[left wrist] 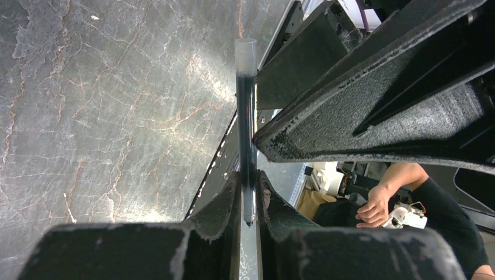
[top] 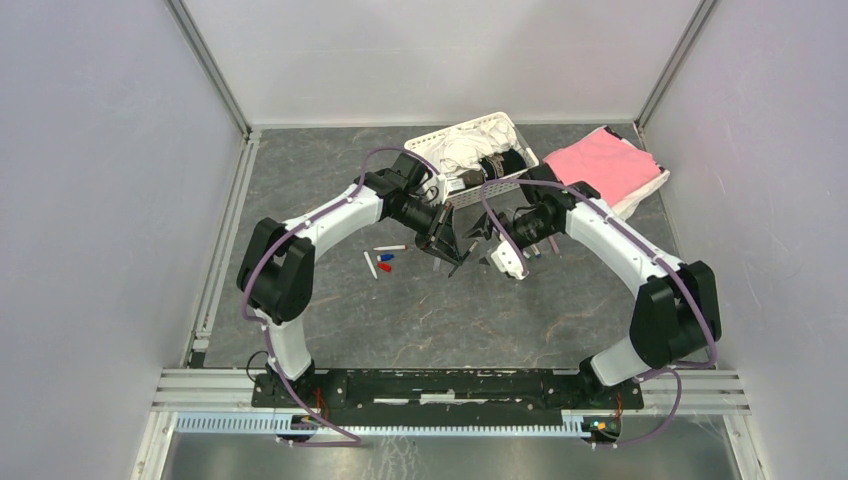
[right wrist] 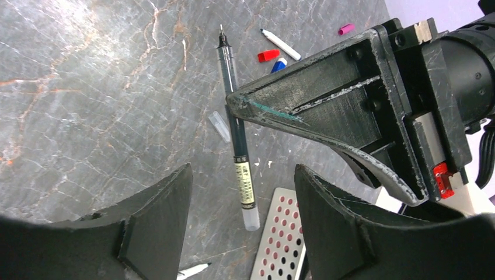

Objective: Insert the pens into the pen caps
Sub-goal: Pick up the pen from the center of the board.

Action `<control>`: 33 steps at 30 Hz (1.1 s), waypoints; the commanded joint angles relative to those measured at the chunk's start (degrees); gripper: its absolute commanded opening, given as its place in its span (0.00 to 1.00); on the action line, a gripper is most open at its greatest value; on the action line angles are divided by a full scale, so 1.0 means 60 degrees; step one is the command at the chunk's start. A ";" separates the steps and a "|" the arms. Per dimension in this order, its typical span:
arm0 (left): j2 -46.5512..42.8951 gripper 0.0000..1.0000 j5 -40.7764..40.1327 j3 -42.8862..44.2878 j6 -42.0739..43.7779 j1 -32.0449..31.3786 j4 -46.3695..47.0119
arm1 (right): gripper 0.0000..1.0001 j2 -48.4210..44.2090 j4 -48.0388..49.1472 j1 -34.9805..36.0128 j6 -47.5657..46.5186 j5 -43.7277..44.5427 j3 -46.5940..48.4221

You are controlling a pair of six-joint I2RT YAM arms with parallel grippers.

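Note:
My left gripper [left wrist: 248,175] is shut on a dark pen [left wrist: 246,116] whose bare tip points back between the jaws. In the right wrist view that pen [right wrist: 238,140] hangs slanted above the table, pinched by the left fingers [right wrist: 303,108]. My right gripper [right wrist: 242,175] stands open, and the pen's clear rear end sits in the gap without touching either finger. A clear pen cap [right wrist: 220,126] lies on the table below. Farther off lie a red cap [right wrist: 268,55], a blue cap [right wrist: 279,65], a magenta cap [right wrist: 346,28] and a white pen [right wrist: 280,44]. From above, both grippers [top: 443,243] [top: 487,243] meet at mid-table.
The perforated side of a white basket shows beyond the right gripper, with another white pen [right wrist: 192,270] beside it. The white basket [top: 470,190] of cloths stands behind the grippers, and a pink folded cloth [top: 605,165] lies at the back right. Grey walls close in the table.

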 commanded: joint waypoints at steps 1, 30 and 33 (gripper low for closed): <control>0.0187 0.02 0.0389 0.0139 0.0588 -0.0057 -0.0073 | 0.69 -0.0090 0.0704 0.0223 -0.0800 0.0257 0.0209; 0.0173 0.02 0.0536 0.0190 0.0600 -0.0127 -0.0072 | 0.51 -0.0123 0.1238 0.0936 -0.0083 0.1142 -0.0390; 0.0165 0.02 0.0567 0.0216 0.0590 -0.0132 -0.0072 | 0.48 -0.0138 0.1259 0.1004 -0.0022 0.1142 -0.0432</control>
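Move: The pen is in the left hand's fingers, its middle about 1 cm forward, 1 cm right of and 1 cm above that hand's grip. From the open right hand, the pen's middle is roughly 3 cm to the left, 1 cm back and 2 cm lower. Down on the board, some 15 cm below the right hand, are the clear cap about 6 cm left and 3 cm back, and the red cap about 17 cm left and 4 cm back. The basket stands some 17 cm straight ahead of it, about 11 cm lower. The left hand keeps its pinch on the pen and holds it still in the air while the right hand brings its fingers around the pen's free rear half. The right hand goes about 2 cm left and forward, then back and down some 1.5 cm, rolling roughly 10 degrees into line with the pen as its fingers partly close; no grip yet. ##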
